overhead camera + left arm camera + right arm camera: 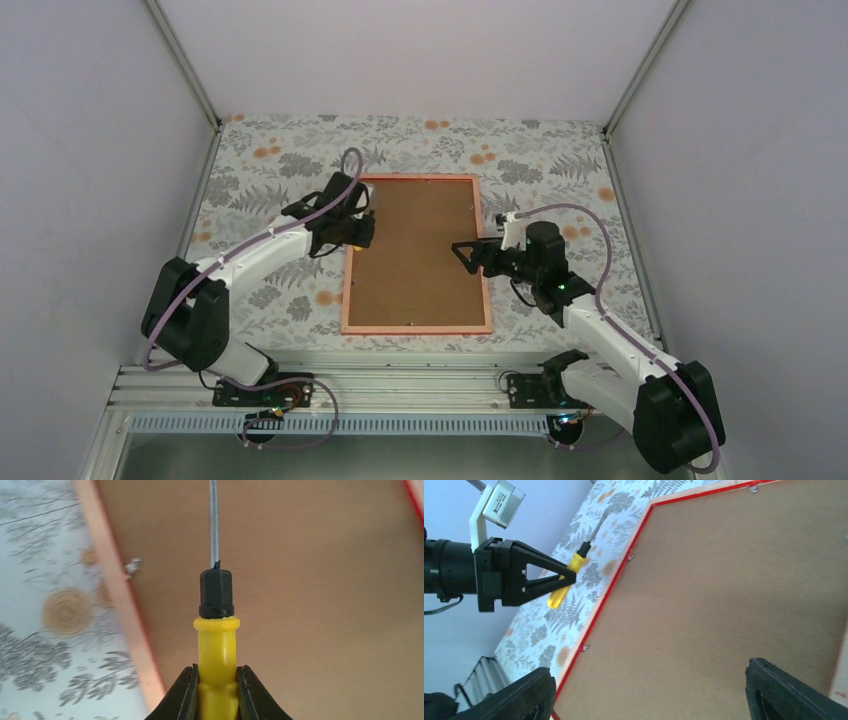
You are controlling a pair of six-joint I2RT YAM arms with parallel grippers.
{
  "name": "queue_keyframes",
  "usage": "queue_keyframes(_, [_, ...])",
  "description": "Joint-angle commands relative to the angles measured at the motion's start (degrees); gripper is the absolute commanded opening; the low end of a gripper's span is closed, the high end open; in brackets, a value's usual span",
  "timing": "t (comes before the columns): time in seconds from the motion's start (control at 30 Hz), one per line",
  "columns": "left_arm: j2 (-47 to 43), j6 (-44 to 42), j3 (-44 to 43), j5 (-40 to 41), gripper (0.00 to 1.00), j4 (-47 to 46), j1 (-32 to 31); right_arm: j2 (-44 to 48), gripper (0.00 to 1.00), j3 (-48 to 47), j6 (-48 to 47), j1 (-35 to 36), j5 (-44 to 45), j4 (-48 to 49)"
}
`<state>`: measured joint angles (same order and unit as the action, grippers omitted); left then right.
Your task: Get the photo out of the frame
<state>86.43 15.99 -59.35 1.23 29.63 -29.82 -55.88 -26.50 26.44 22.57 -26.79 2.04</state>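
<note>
The red frame (416,327) lies face down mid-table, its brown fibreboard backing (415,255) facing up. The photo is hidden under the backing. My left gripper (362,228) is shut on a yellow-handled screwdriver (216,645), at the frame's left edge (115,587); the metal shaft (214,520) points out over the backing. A small metal tab (133,566) sits at that edge. My right gripper (468,255) is open and empty, over the backing near the frame's right side. In the right wrist view the backing (724,595), the frame's edge (614,587) and the screwdriver (563,582) show.
The table (260,170) is covered by a floral cloth. White walls close in the left, right and far sides. An aluminium rail (400,385) with both arm bases runs along the near edge. More metal tabs (583,647) sit along the frame's edge.
</note>
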Motion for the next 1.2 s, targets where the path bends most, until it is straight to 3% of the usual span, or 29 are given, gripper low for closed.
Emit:
queue_keyframes(0.0, [-3.52,-1.75,-0.19,-7.56,0.03,-0.71,-3.67,-1.75,0.85,1.47,6.23,0.68,-7.31,8.95])
queue_keyframes(0.33, [-4.28,-0.81,-0.52,-18.92,0.03,-6.72,-10.32,-6.20,0.81,5.69,16.77,2.47,-11.73,26.10])
queue_keyframes(0.63, [-6.28,4.37,2.93,-29.46,0.03,-15.24,-10.96,-10.73,0.77,8.30,23.24,2.74,-17.11,42.42])
queue_keyframes(0.8, [-8.82,9.22,6.47,-34.22,0.03,-21.33,-10.96,-13.21,0.70,10.34,27.58,2.83,-21.07,56.35])
queue_keyframes(1.17, [-12.63,19.63,14.24,-42.93,0.03,-37.28,-11.83,-16.27,0.61,8.79,30.73,3.72,-22.92,64.32])
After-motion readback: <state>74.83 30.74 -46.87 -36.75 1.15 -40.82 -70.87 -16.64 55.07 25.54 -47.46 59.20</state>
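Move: Some 22 cm to the right of the left hand, 7 cm back and 5 cm higher, the empty right gripper waits open. For the right hand, the screwdriver held by the left hand lies about 22 cm left, 9 cm ahead and 4 cm lower. The upturned frame's middle lies about 12 cm right of the left hand, 2 cm ahead and 11 cm below; from the right hand it is 10 cm left, 9 cm ahead and 16 cm below. Carrying the still-pinched screwdriver right about 14 cm, back and up over the frame towards the right gripper, the left hand swings its fingers from steeply down round to the right. The right hand comes to meet it, some 5 cm left and as much up, easing back and rolling its fingers more level while partly closing them around the screwdriver's path, still without a grip. ##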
